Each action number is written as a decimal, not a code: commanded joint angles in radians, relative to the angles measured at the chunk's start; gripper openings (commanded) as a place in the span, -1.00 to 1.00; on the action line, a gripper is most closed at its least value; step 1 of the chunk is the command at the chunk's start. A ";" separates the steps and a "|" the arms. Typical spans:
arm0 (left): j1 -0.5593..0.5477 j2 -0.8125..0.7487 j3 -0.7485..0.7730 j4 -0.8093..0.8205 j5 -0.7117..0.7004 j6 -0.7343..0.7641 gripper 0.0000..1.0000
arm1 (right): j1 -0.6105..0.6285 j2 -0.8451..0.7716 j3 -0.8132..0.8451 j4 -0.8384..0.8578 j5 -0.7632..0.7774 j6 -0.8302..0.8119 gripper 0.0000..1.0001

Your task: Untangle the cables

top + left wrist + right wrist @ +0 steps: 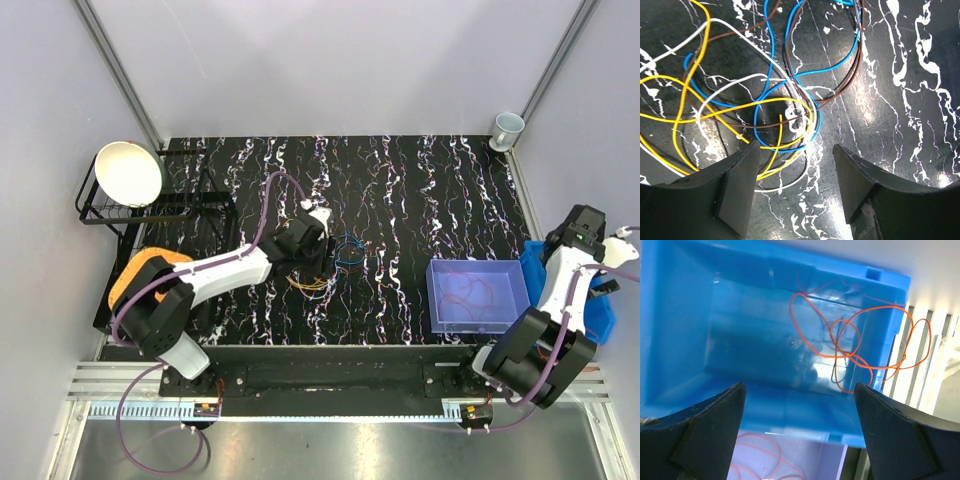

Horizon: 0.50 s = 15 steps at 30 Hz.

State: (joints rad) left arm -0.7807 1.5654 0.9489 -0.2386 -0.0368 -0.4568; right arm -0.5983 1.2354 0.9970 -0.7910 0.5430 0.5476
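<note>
The cables [335,265] lie in a loose tangle on the black marbled table, left of centre. From the left wrist they show as thin yellow [687,100], blue [775,60], white and brown wires looped over each other. My left gripper [796,151] hangs low over the near edge of the tangle, open, with some wire loops between its fingers; yellow and white loops run under the left finger [740,175]. My right gripper [800,388] is open above a blue bin [705,325] at the far right. A thin orange wire [850,342] lies in that bin and droops over its right wall.
A clear box [478,295] holding thin reddish wires stands beside the blue bin [600,315]. A black dish rack [150,215] with a white bowl [128,172] and an orange item [140,272] sits at the left. A cup [507,128] stands in the back right corner.
</note>
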 commanded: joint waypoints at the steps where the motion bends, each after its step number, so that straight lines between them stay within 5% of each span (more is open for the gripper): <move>1: -0.009 0.024 0.022 0.007 0.021 -0.011 0.26 | -0.047 0.039 -0.026 0.087 -0.012 0.014 0.90; 15: -0.029 0.088 0.054 -0.011 0.060 -0.013 0.23 | -0.184 0.127 -0.057 0.170 -0.011 0.029 0.84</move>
State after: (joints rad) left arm -0.8021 1.6325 0.9539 -0.2558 -0.0219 -0.4644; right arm -0.7574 1.3300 0.9493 -0.6769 0.5381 0.5564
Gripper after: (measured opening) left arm 0.620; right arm 0.928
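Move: The red cable lies looped in the near end of the blue bin and over its near rim, about 7 cm back from the right hand, 4 cm to its right and 10 cm below; the bin's middle is roughly under that hand, and the purple box is some 20 cm left and 3 cm back. The yellow-blue-white crossing is about 6 cm below the left hand, 1 cm ahead and 2 cm right; the blue loops are 5 cm ahead and 5 cm right, the yellow loops 4 cm ahead and 5 cm left. Towards the red cable at the blue bin's near end the right hand goes about 5 cm, right, down and back together, turning some 10 degrees clockwise with its fingers wide open and empty. Over the yellow-blue-white crossing the left hand sinks about 2.5 cm, easing back a little, its fingers still open and short of the cables. ##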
